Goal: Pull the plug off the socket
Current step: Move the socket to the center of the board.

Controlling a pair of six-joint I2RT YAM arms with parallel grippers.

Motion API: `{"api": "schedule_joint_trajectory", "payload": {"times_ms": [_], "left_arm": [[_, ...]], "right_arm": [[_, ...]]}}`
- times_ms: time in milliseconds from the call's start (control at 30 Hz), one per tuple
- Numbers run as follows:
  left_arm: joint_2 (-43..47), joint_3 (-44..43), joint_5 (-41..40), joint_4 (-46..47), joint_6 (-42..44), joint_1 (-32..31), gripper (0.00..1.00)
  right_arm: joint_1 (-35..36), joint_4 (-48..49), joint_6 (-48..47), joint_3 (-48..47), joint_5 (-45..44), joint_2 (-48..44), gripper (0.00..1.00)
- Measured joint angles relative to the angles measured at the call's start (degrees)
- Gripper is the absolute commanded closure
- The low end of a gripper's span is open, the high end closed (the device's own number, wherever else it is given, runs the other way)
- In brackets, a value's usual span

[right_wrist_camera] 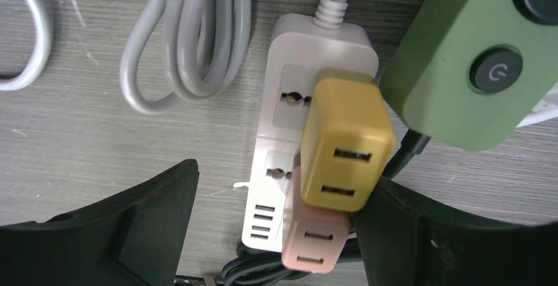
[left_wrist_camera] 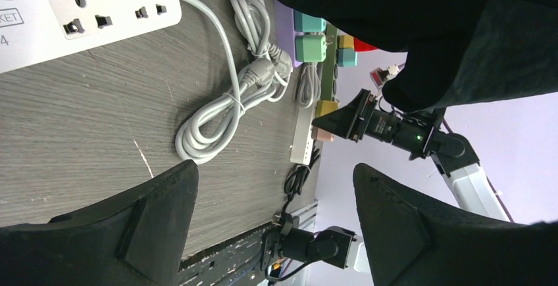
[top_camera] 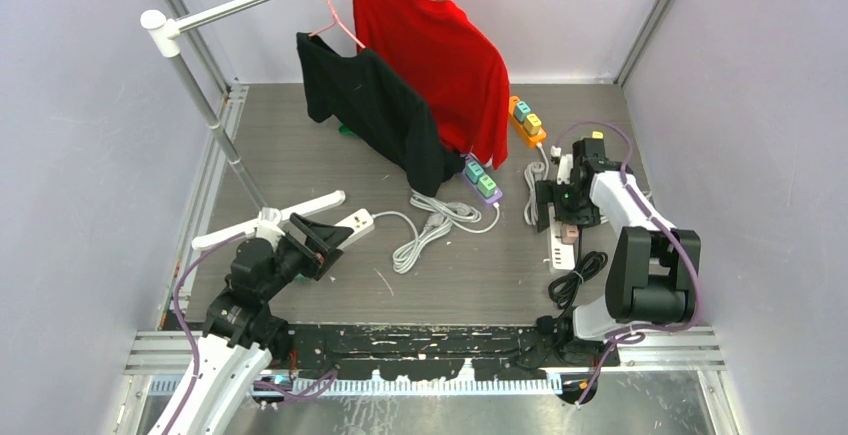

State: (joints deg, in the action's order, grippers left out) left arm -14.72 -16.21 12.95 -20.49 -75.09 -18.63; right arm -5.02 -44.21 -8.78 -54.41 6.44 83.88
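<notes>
A white power strip lies on the table with a yellow plug and a pink plug stuck in it side by side. My right gripper hovers over that strip, open, its jaws straddling both plugs. The right finger touches the plugs' side; the left finger stands well clear. My left gripper is open and holds nothing, beside another white power strip at the left.
A green power strip lies just right of the plugs. A coiled grey cable and a black cable lie nearby. A purple strip and an orange strip are on the table; a red shirt and a black shirt are on the rack.
</notes>
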Motion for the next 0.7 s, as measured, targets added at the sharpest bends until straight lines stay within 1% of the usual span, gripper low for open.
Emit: {"api": "schedule_joint_trajectory", "payload": {"times_ms": [33, 100, 200, 267, 300, 367, 467, 600, 700], "left_arm": [[-0.4, 0.0, 0.3, 0.2, 0.0, 0.0, 0.13], [-1.0, 0.0, 0.8, 0.5, -0.2, 0.0, 0.13], [-1.3, 0.0, 1.4, 0.6, -0.8, 0.0, 0.13], [-1.3, 0.0, 1.7, 0.6, -1.0, 0.0, 0.13], [-1.3, 0.0, 1.8, 0.6, -1.0, 0.0, 0.13], [-1.3, 0.0, 1.9, 0.7, -1.1, 0.0, 0.13], [-1.3, 0.0, 2.3, 1.4, -1.2, 0.0, 0.13], [-1.3, 0.0, 3.0, 2.7, -1.2, 0.0, 0.13], [-1.3, 0.0, 3.7, 3.9, -1.2, 0.0, 0.13]], "right_arm": [[0.2, 0.5, 0.1, 0.0, -0.6, 0.7, 0.16], [0.4, 1.4, 0.3, 0.0, -1.8, 2.0, 0.16], [0.5, 2.6, 0.4, 0.3, -3.5, 3.7, 0.23], [0.5, 3.5, 0.5, 0.9, -4.0, 4.3, 0.25], [0.6, 3.8, 0.6, 1.3, -4.3, 4.4, 0.27], [0.8, 4.3, 0.5, 2.0, -4.7, 4.4, 0.28], [1.2, 5.0, 0.3, 3.0, -5.3, 4.8, 0.35], [1.3, 5.9, 0.0, 3.9, -5.7, 5.0, 0.57], [1.3, 6.0, -0.5, 4.0, -5.7, 4.9, 0.70]]}}
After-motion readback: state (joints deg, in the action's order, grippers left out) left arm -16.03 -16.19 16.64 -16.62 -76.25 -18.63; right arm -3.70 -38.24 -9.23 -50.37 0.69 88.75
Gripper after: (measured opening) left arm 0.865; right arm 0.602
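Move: The white socket with the yellow and pink plugs stands right under the right hand, its middle some 4 cm down, about 1 cm back and 1 cm right. On it, the pink plug is 1 cm back and 2 cm right of the hand, the yellow one 3 cm ahead and 2 cm right. The near grey cable coil lies about 7 cm ahead and 4 cm left. From the left hand the socket is roughly 42 cm right, 5 cm ahead and 13 cm lower. The white socket's two long sides are straddled by the right fingers as the hand sinks nearly 4 cm onto it, easing about 1 cm to the right and tilting only slightly. The fingers close by roughly a third on the way down and come to pinch the socket's body beside the plugs, one finger on the left side, the other on the right behind the yellow plug. ##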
